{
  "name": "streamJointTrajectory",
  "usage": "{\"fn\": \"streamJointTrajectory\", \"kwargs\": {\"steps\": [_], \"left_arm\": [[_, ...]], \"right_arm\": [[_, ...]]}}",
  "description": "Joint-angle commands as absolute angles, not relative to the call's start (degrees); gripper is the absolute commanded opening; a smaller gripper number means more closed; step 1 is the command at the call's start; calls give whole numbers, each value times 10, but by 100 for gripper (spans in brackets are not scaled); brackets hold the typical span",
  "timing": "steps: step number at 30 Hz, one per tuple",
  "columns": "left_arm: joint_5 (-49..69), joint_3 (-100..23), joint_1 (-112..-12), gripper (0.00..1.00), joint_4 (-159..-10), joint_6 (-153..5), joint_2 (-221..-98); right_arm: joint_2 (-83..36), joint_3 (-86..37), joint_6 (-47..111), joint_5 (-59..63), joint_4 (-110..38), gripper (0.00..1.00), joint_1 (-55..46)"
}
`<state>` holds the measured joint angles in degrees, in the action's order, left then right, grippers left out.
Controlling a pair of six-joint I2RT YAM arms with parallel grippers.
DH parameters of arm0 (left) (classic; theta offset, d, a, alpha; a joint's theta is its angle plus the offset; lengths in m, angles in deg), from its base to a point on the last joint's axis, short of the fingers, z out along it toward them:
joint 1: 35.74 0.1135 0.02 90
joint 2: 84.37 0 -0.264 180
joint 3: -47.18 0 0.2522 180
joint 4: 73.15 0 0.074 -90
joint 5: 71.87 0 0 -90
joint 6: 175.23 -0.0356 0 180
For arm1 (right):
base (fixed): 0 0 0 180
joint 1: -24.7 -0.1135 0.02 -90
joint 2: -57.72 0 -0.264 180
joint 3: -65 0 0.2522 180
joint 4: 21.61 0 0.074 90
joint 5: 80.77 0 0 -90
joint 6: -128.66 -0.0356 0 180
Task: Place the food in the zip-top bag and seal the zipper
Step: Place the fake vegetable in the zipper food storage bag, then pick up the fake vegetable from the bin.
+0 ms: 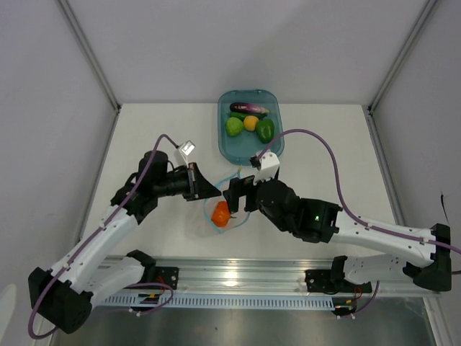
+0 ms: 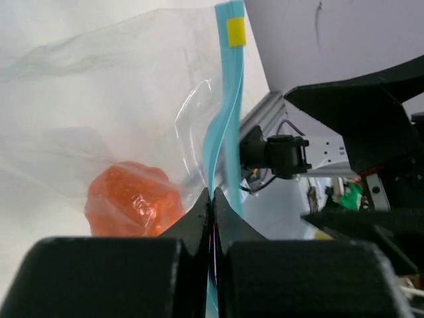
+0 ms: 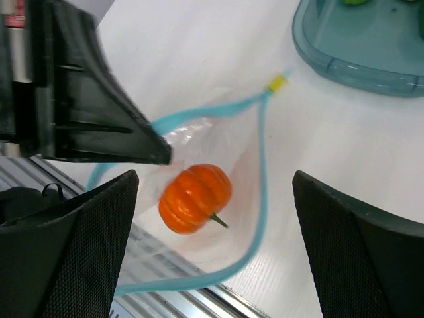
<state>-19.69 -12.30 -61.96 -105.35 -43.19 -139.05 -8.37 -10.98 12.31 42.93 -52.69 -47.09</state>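
The clear zip-top bag (image 2: 99,99) lies between my two grippers with its mouth held open. An orange-red pumpkin piece (image 3: 195,197) rests inside it, also seen as the orange piece (image 1: 220,214) from above. My left gripper (image 2: 213,199) is shut on the light blue zipper (image 2: 225,119) at the bag's edge. My right gripper (image 3: 215,179) hovers wide open over the bag's mouth, holding nothing. The rest of the food sits in the tray: a purple eggplant (image 1: 248,108), a light green fruit (image 1: 233,126), a yellow ball (image 1: 250,122) and a dark green pepper (image 1: 266,130).
The teal tray (image 1: 225,148) stands at the back centre of the white table, just beyond the bag. An aluminium rail (image 1: 238,277) runs along the near edge under the arm bases. Grey walls close in the table on three sides.
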Motion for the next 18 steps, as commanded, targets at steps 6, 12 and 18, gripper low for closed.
{"fn": "streamJointTrajectory", "kwargs": {"steps": [6,12,18], "left_arm": [[-38,-212,-619,1,-1174,-488,-1252],[-65,-249,-604,1,-1231,-500,-1284],[28,-243,-604,1,-1242,-516,-1233]], "right_arm": [[-3,-142,67,470,-610,99,-411],[3,-148,50,385,-653,99,-285],[-81,-152,120,329,-593,97,-201]]}}
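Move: The open right hand's next target seems to be the green pepper, some 36 cm ahead, 12 cm right and 24 cm below; the yellow food lies about 6 cm left of and 4 cm beyond the pepper, the light-green food 13 cm left and 2 cm beyond. The orange vegetable, already bagged, sits about 17 cm almost straight below the left hand, which still pinches the zipper edge; the pepper lies 36 cm ahead and 17 cm right of that hand. Open right hand swings right about 11 cm and forward towards the bin; left hand lifts the bag leftward. ##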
